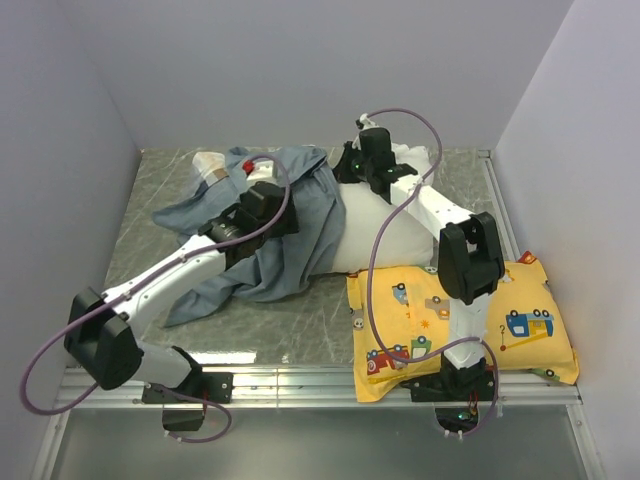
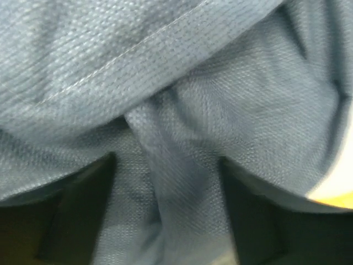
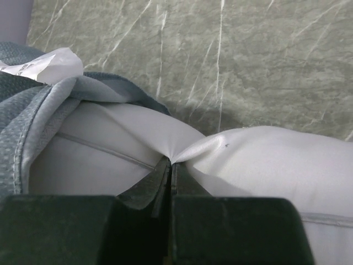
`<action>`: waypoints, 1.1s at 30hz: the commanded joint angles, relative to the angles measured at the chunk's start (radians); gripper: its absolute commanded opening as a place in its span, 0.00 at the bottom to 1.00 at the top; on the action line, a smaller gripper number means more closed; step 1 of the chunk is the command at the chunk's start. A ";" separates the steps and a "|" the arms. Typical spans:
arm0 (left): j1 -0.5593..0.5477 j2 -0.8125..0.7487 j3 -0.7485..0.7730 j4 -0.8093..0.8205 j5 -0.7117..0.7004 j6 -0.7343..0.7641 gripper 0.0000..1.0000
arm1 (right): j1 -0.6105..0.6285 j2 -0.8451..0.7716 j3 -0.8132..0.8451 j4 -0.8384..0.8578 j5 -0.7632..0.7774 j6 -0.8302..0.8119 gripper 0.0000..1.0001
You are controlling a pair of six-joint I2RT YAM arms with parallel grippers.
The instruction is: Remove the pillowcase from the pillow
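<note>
The blue-grey pillowcase [image 1: 290, 235] lies bunched over the left end of the white pillow [image 1: 385, 235], with its striped edge at the far left. My left gripper [image 1: 272, 208] is buried in it. In the left wrist view a thick fold of the pillowcase [image 2: 176, 99] fills the gap between the dark fingers [image 2: 77, 215], and the gripper [image 2: 165, 165] is closing on it. My right gripper [image 1: 347, 165] is at the pillow's far edge. In the right wrist view it [image 3: 172, 163] is shut, pinching the pillow's white cloth [image 3: 265, 165]; the pillowcase edge [image 3: 27, 116] lies to its left.
A yellow pillow printed with cartoon vehicles [image 1: 460, 320] lies at the front right, under the right arm. A white tag [image 3: 44, 63] shows by the pillowcase edge. The marbled grey table [image 1: 300, 320] is walled at the left, back and right.
</note>
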 commanded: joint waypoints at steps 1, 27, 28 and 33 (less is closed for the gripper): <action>-0.003 0.077 0.058 0.019 -0.031 -0.010 0.62 | -0.020 -0.051 -0.039 -0.063 0.034 -0.016 0.00; 0.844 -0.090 -0.303 0.220 0.442 -0.196 0.01 | -0.122 -0.191 -0.129 -0.028 -0.018 -0.057 0.44; 0.836 -0.084 -0.290 0.217 0.440 -0.194 0.01 | -0.108 -0.210 -0.125 -0.037 -0.015 -0.068 0.49; 0.814 -0.065 -0.266 0.226 0.451 -0.196 0.01 | 0.057 -0.313 -0.091 -0.125 0.074 -0.200 0.71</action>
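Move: A fold of the blue pillowcase lies just ahead of the open left fingers, about 2 cm farther out and 3 cm lower; the white pillow's middle is roughly 24 cm to that hand's right, and the striped fold some 18 cm left and 11 cm farther out. The shut right fingers grip the pillow's far edge, with its middle about 10 cm back, 11 cm right and 6 cm below; the pillowcase's mouth is some 4 cm left. The left hand dips a little forward and down, shuts on the pillowcase fold and sweeps it fast to the left, away from the pillow, about 25 cm, turning some 30 degrees counter-clockwise, arching up slightly and then sinking about 10 cm. Against that pull the right hand keeps its pinch on the pillow and eases right by some 3 cm, then opens, comes free and rises about 7 cm. ##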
